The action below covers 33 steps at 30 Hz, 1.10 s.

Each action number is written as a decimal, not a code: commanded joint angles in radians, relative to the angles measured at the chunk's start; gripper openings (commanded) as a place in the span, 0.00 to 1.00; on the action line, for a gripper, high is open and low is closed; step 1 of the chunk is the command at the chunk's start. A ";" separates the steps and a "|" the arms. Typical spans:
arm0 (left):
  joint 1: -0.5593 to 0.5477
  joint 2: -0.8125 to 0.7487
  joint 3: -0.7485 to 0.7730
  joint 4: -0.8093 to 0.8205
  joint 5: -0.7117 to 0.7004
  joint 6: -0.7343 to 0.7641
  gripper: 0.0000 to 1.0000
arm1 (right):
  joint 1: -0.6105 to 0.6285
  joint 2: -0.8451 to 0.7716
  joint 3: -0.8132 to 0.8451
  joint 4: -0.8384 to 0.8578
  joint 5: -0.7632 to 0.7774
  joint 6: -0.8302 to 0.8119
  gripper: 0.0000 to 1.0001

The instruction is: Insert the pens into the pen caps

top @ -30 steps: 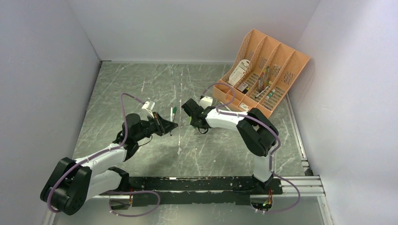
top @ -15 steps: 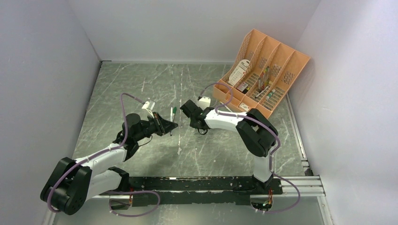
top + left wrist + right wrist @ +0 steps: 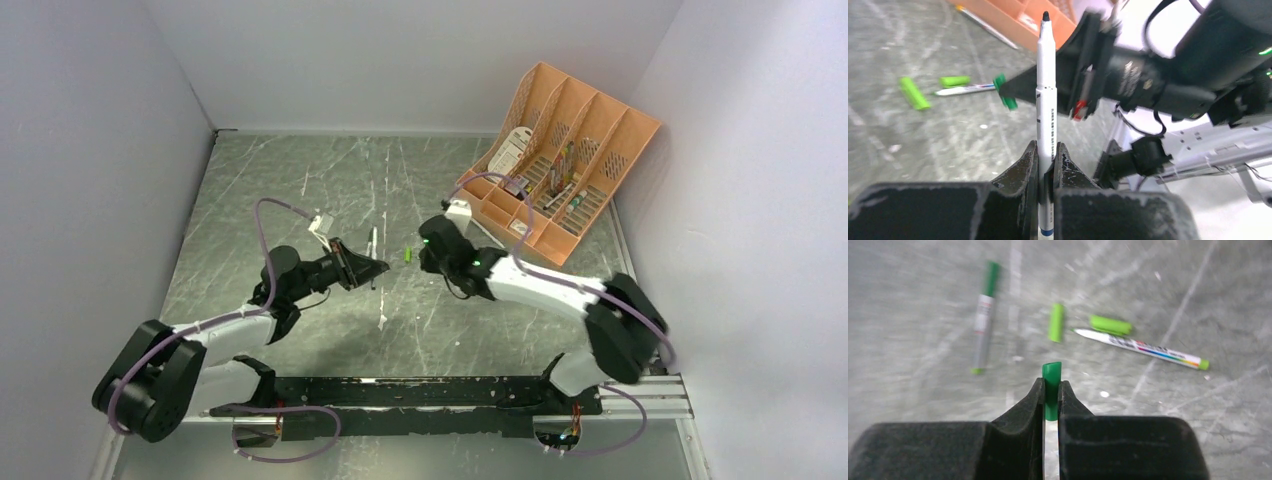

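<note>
My left gripper point(image 3: 1046, 147) is shut on a pale pen point(image 3: 1046, 95) whose dark tip points to the back. My right gripper point(image 3: 1051, 385) is shut on a green pen cap point(image 3: 1051, 376), held above the table. In the top view the held cap point(image 3: 408, 255) faces the left gripper point(image 3: 380, 267) across a short gap. On the table lie two lime pen caps point(image 3: 1056, 322) point(image 3: 1110, 325), an uncapped white pen point(image 3: 1143, 347) and a pen point(image 3: 982, 327) with a dark green cap on it.
An orange organizer point(image 3: 590, 115) with mixed stationery stands at the back right. White walls close in the grey marbled table point(image 3: 300, 180) on the left, back and right. A black rail point(image 3: 420, 392) runs along the near edge.
My right gripper has shut on the green cap and now holds it raised, facing the left gripper. Its elbow swung out to the right. The left gripper edged slightly right, still gripping its pen.
</note>
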<state>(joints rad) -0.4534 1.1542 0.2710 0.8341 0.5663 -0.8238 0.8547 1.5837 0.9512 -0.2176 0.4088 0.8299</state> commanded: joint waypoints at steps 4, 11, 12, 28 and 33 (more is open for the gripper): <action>-0.207 0.060 0.012 0.327 0.006 -0.063 0.07 | -0.003 -0.366 -0.135 0.412 -0.053 -0.172 0.00; -0.247 0.208 -0.009 0.651 -0.023 -0.190 0.07 | -0.006 -0.526 -0.208 0.620 -0.165 -0.233 0.00; -0.249 0.222 -0.008 0.674 -0.028 -0.199 0.07 | -0.006 -0.537 -0.211 0.631 -0.180 -0.231 0.00; -0.293 0.266 0.075 0.632 -0.018 -0.174 0.07 | -0.006 -0.527 -0.199 0.643 -0.294 -0.265 0.00; -0.294 0.266 0.078 0.624 -0.022 -0.166 0.07 | -0.006 -0.535 -0.201 0.633 -0.308 -0.268 0.00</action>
<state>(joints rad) -0.7380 1.4181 0.3248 1.4040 0.5571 -1.0058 0.8520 1.0626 0.7506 0.3988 0.1207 0.5812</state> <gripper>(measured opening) 0.149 0.043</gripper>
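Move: The right hand already holds the green cap, about 7 cm above the table; the pen in the left hand lies some 10 cm to its left, 3 cm back and 11 cm higher. From the left hand, the green cap is roughly 6 cm ahead, 10 cm right and 10 cm below. On the table, a light-green cap lies about 6 cm ahead and 4 cm left of the right hand, with a light-green pen 4 cm ahead and 3 cm right of that hand. Right lifts the green cap some 24 cm, levelling out, as left carries the pen right, back and up. ##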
